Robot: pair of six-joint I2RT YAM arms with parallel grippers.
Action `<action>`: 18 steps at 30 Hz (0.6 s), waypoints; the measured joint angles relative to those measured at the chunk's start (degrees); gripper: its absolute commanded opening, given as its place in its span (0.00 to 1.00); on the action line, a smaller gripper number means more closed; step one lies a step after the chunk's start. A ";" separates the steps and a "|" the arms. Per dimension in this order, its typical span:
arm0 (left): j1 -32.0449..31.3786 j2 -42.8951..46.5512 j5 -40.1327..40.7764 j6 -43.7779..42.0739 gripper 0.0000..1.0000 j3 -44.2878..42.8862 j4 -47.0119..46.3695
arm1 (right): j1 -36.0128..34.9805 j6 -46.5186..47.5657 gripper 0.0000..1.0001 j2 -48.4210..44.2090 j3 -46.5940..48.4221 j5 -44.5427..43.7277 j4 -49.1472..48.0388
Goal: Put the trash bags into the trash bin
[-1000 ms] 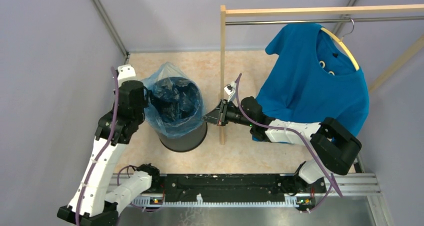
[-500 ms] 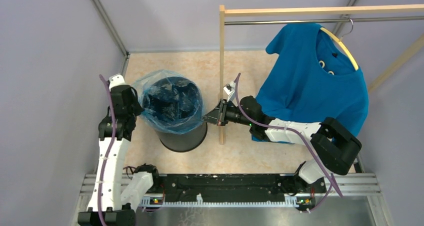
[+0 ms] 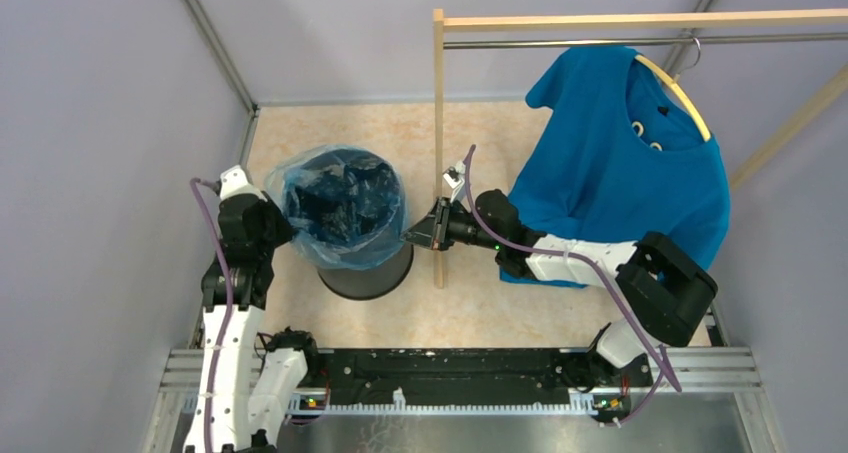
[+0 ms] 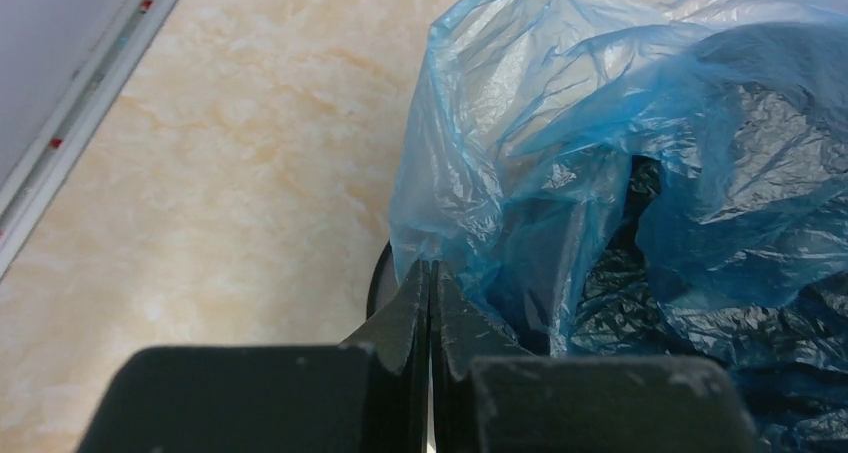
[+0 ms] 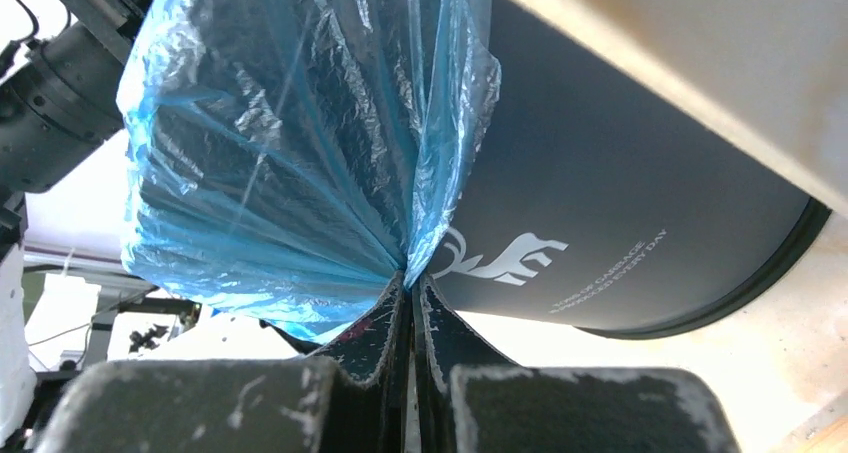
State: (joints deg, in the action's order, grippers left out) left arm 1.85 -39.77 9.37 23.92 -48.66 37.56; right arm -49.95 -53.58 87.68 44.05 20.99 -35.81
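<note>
The black trash bin (image 3: 372, 277) stands on the floor at centre left, with a white deer mark on its side (image 5: 500, 257). The translucent light-blue trash bag (image 3: 340, 208) is spread over the bin's mouth and hangs into it. My left gripper (image 3: 275, 223) is shut on the bag's left edge (image 4: 440, 243) at the bin's rim. My right gripper (image 3: 410, 236) is shut on the bag's right edge (image 5: 425, 223), which it holds stretched down outside the bin's wall.
A wooden clothes rack post (image 3: 438, 153) stands just right of the bin, close to my right gripper. A blue T-shirt (image 3: 625, 163) hangs on a hanger from the rail. Grey walls close in the left side and the back.
My left gripper has moved down with the bag's edge. The bag's mouth has been pulled wider and lower over the bin. The right gripper has held still.
</note>
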 measured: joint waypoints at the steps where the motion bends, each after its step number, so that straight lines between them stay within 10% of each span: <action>1: 0.17 -0.35 -1.14 0.00 0.01 0.15 -0.70 | 0.00 0.09 0.00 0.00 0.00 -0.13 0.24; 18: 0.68 -7.37 -22.62 4.26 0.04 4.94 -6.97 | -0.02 5.95 0.00 -3.89 -0.11 -7.87 8.55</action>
State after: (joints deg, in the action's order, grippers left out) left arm 2.52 -47.13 -13.26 28.18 -43.72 30.59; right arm -49.98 -47.64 83.79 43.94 13.13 -27.27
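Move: The bin's middle is about 15 cm to the left hand's right, 9 cm ahead and 14 cm lower; the trash bag's mouth opens above it, roughly 13 cm right, 9 cm ahead and level with the hand. From the right hand, still pinching the bag's edge, the bin is some 16 cm left, 9 cm ahead and 11 cm lower, and the rack post about 6 cm right and 4 cm ahead. Left hand pushes against the bin, going 7 cm right and 4 down; right hand keeps pinching the bag. ##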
